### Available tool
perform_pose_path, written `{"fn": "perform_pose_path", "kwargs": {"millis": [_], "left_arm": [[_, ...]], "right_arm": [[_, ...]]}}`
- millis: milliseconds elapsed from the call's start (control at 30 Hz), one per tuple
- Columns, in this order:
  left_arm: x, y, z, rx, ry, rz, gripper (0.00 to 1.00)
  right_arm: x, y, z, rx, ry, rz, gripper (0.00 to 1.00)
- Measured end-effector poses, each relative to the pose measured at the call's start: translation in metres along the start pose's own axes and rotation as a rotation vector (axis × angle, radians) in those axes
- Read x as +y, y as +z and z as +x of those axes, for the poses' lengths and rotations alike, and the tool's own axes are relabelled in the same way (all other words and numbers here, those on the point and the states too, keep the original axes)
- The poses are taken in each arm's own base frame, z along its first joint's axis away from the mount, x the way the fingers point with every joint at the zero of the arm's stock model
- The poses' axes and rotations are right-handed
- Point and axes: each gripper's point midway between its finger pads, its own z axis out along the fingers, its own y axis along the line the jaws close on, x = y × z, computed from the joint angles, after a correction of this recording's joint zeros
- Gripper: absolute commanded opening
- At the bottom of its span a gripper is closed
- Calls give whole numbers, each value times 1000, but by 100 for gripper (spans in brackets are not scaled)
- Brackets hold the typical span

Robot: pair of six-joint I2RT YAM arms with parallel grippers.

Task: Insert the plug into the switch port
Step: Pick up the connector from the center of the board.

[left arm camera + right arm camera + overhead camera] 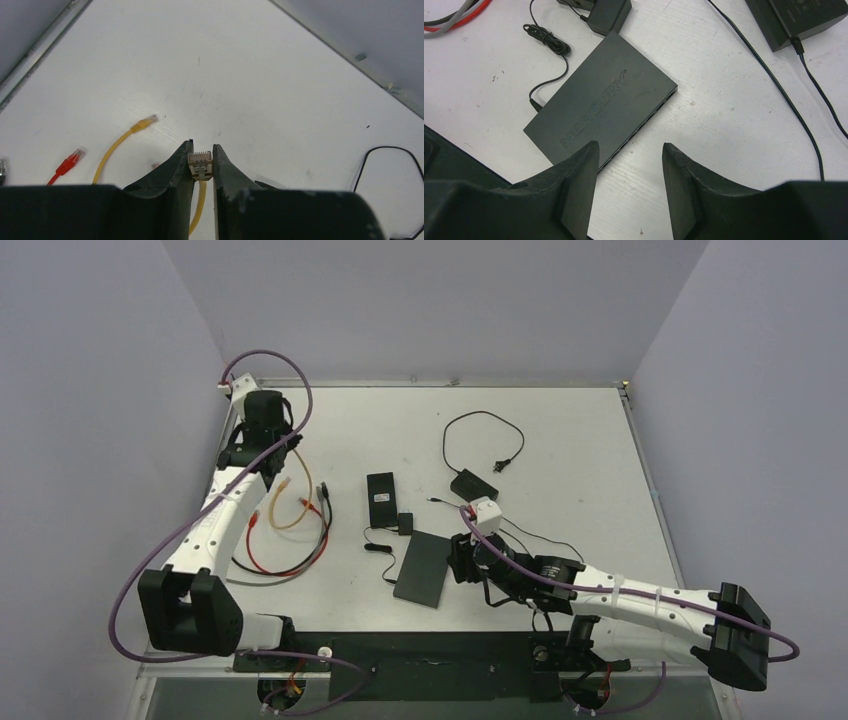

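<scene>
My left gripper point(203, 145) is shut on the clear plug point(201, 164) of a yellow cable point(199, 205), which trails down between the fingers. The cable's other end point(145, 121) lies on the table to the left. From above, the left gripper point(266, 472) hangs over the cable pile at the left of the table. The switch point(422, 568) is a flat black box near the table's middle front. Its port side point(651, 117) faces right in the right wrist view. My right gripper point(630, 147) is open just beside the switch's point(599, 105) near corner, holding nothing.
Red point(290, 565), grey and yellow cables point(292, 502) coil at the left. A red plug point(67, 162) lies near the yellow one. Two black power adapters point(381, 496) point(473, 485) with thin leads sit behind the switch. One adapter point(796, 17) and its lead cross right of the right gripper.
</scene>
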Motion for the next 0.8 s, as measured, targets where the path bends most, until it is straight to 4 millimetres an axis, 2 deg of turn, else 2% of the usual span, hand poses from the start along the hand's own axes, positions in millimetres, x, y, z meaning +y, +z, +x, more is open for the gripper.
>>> {"fn": "perform_pose_path", "kwargs": {"millis": [133,333,567,667,800], "left_arm": [[-11,-23,-38,-91,-27,49,0],[-25,-56,-77,-180,-69,129,0],[-50,-126,-132,-291,-125,319,0],[-58,-154,-140,-304,-131,411,0],[-69,-169,-129,-245,-123,506,0]], "right_arm": [[-2,-2,-2,-8,1,9,46],[-3,-5,-3,-18,-1,16,45],[-9,-10,-6,-24,-18,38,46],[-9,-19,-21,-58,-35,37,46],[-4,-35,-51,-131,-50,16,46]]}}
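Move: The Mercury switch, where the yellow plug in the left gripper is bound, lies about 25 cm back, 30 cm right and 14 cm below. Nearer are the small blue-port box, some 9 cm back and 19 cm right, and the power adapter, about 16 cm back and 25 cm right. The cable's loose end lies roughly 4 cm back and 6 cm left, all near table height. From the empty right hand the switch is 8 cm left, 1 cm ahead and 5 cm below. Keep the yellow plug pinched and lift the left gripper fast, about 21 cm straight up from the board, tilting its fingers up by nearly 30 degrees; late in the rise, ease it some 5 cm back and as much right, swinging clockwise. Leave the right gripper half open and empty, and raise it about 6 cm off beside the switch, mostly at the end. ##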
